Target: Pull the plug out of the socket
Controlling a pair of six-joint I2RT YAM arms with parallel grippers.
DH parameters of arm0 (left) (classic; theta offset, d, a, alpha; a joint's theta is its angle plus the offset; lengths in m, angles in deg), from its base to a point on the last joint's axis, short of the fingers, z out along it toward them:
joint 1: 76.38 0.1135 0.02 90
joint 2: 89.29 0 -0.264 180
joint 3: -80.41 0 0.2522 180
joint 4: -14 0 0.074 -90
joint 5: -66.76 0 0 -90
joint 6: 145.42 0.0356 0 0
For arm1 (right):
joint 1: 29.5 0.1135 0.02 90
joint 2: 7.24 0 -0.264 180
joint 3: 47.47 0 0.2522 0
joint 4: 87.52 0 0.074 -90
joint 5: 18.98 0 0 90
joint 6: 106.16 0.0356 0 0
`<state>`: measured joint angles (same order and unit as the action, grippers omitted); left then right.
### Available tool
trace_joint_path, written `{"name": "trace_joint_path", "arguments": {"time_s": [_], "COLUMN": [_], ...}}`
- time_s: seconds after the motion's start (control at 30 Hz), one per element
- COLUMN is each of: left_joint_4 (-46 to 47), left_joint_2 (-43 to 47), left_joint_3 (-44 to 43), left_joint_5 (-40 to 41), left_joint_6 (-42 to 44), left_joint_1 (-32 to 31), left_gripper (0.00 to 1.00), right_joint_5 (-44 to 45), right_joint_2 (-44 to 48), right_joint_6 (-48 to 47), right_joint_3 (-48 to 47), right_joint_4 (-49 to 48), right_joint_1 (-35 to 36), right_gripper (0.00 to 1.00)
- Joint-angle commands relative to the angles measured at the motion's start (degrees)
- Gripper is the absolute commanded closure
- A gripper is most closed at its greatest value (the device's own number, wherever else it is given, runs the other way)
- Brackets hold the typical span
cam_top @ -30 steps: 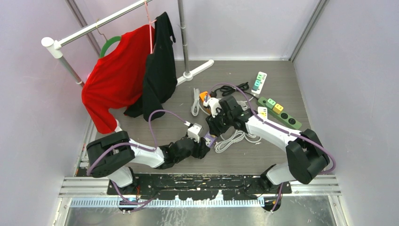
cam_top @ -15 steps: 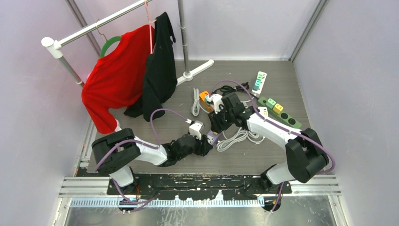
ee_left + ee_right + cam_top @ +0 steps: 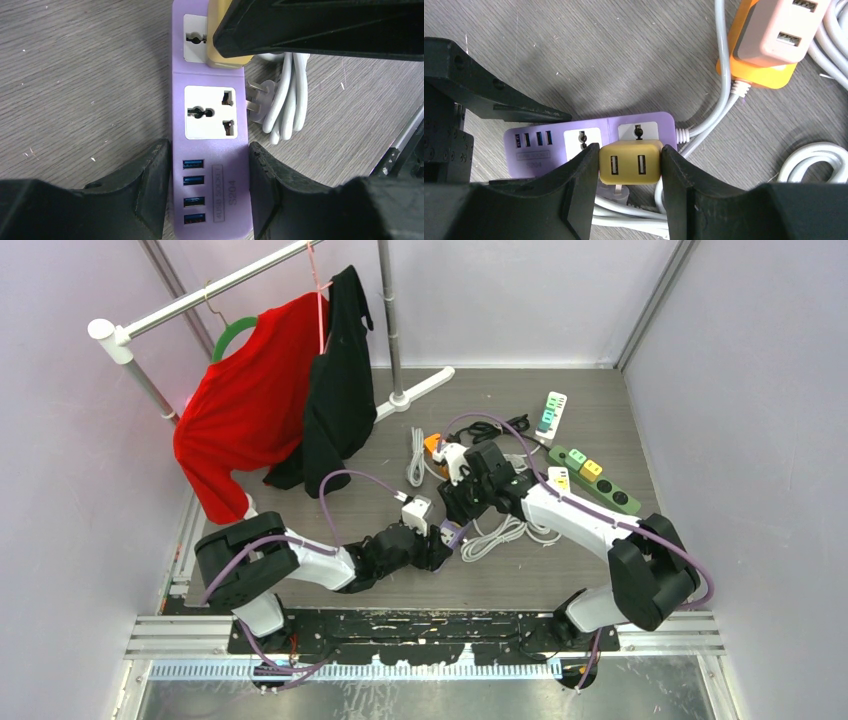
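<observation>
A purple socket strip (image 3: pixel 210 165) with two outlets and several blue USB ports lies on the wooden floor. My left gripper (image 3: pixel 209 185) is shut on its USB end, one finger on each long side. A yellow plug (image 3: pixel 630 162) with two slots in its top stands over the strip's far outlet, next to the cable end. My right gripper (image 3: pixel 630 170) is shut on the plug's two sides. Whether its pins are still in the outlet is hidden. In the top view the two grippers meet at the strip (image 3: pixel 447 533) near the middle of the floor.
An orange and pink adapter (image 3: pixel 769 45) lies just beyond the strip. White cable coils (image 3: pixel 285 95) and a loose white plug (image 3: pixel 260 100) lie beside it. A green strip (image 3: pixel 595 480) and a white strip (image 3: pixel 552 412) sit at back right. Red and black garments (image 3: pixel 260 390) hang back left.
The left arm has slid a little to the right with the strip. The right gripper has shifted slightly with it. Both grips are unchanged.
</observation>
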<state>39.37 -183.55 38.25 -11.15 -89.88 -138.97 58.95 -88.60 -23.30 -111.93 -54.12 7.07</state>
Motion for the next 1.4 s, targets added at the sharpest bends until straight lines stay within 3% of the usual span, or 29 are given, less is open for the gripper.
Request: {"name": "trace_joint_path", "arguments": {"time_s": [0.0, 0.13, 0.33, 0.53, 0.73, 0.77, 0.93, 1.0, 1.13, 1.37], "left_joint_4": [-11.4, -11.9, -12.2, -12.7, -13.8, -13.8, -15.7, -17.4, -22.1, -26.0], "left_joint_2": [-4.7, -4.4, -3.9, -3.7, -1.9, -0.9, 4.2, 6.9, 12.5, 26.1], "left_joint_3": [0.4, 0.3, 0.3, -0.4, -0.4, -0.3, -0.5, -1.2, -2.6, -1.9], "left_joint_5": [-2.6, -2.3, -2.5, -2.7, -2.8, -2.7, -2.4, -2.4, -2.9, -4.6], "left_joint_6": [-1.8, -1.7, -1.5, -1.6, -1.3, -1.2, -0.3, 0.4, 1.9, 4.0], "left_joint_1": [0.2, 0.3, 0.3, 0.2, 0.3, 0.3, 0.3, 0.3, 0.3, 0.2], "left_gripper": [1.0, 1.0, 1.0, 1.0, 0.99, 0.96, 0.48, 0.37, 0.29, 0.25], "right_joint_5": [-9.0, -11.1, -21.2, -18.0, -16.7, -17.6, -27.3, -30.8, -36.6, -44.3], "right_joint_2": [1.9, 4.9, 6.5, 4.4, 4.7, 5.3, 7.1, 7.1, 5.8, 3.2], "right_joint_6": [7.1, 6.3, 2.8, 4.9, 5.8, 6.1, 6.6, 6.6, 7.0, 10.3], "right_joint_3": [-3.2, -2.0, -1.0, -1.0, -3.5, -3.5, -4.4, -4.5, -5.3, -5.9], "right_joint_4": [-0.2, 0.6, 3.1, 1.0, 2.4, 2.6, 5.2, 5.8, 7.3, 7.5], "right_joint_1": [0.1, -3.8, -4.3, -0.3, -2.9, -4.2, -12.2, -14.8, -18.2, -21.1], "right_gripper": [0.99, 0.99, 0.99, 0.99, 0.99, 0.99, 0.99, 0.99, 0.99, 0.99]}}
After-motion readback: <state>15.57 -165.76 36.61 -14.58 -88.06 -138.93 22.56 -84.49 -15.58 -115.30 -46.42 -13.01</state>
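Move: The yellow plug sits between the right fingers, still in the far socket of the purple strip; the strip's middle is about 4 cm back, 1 cm left and 3 cm below that hand. From the right hand the orange strip lies roughly 13 cm ahead and 2 cm left, the grey cord bundle some 7 cm right and 3 cm back, both about 4 cm lower. From the left hand, clamped on the USB end, the plug is about 6 cm ahead, 4 cm right and 3 cm higher. Still pinching the yellow plug, the right fingers work it rightward a little, then back and left while lifting, and finally swing forward and right as they climb to about 7 cm up, the wrist tilting some 30 degrees. The left hand keeps its grip on the purple strip, then opens, lets go, and backs off leftward, back and up, about 4 cm in height. ##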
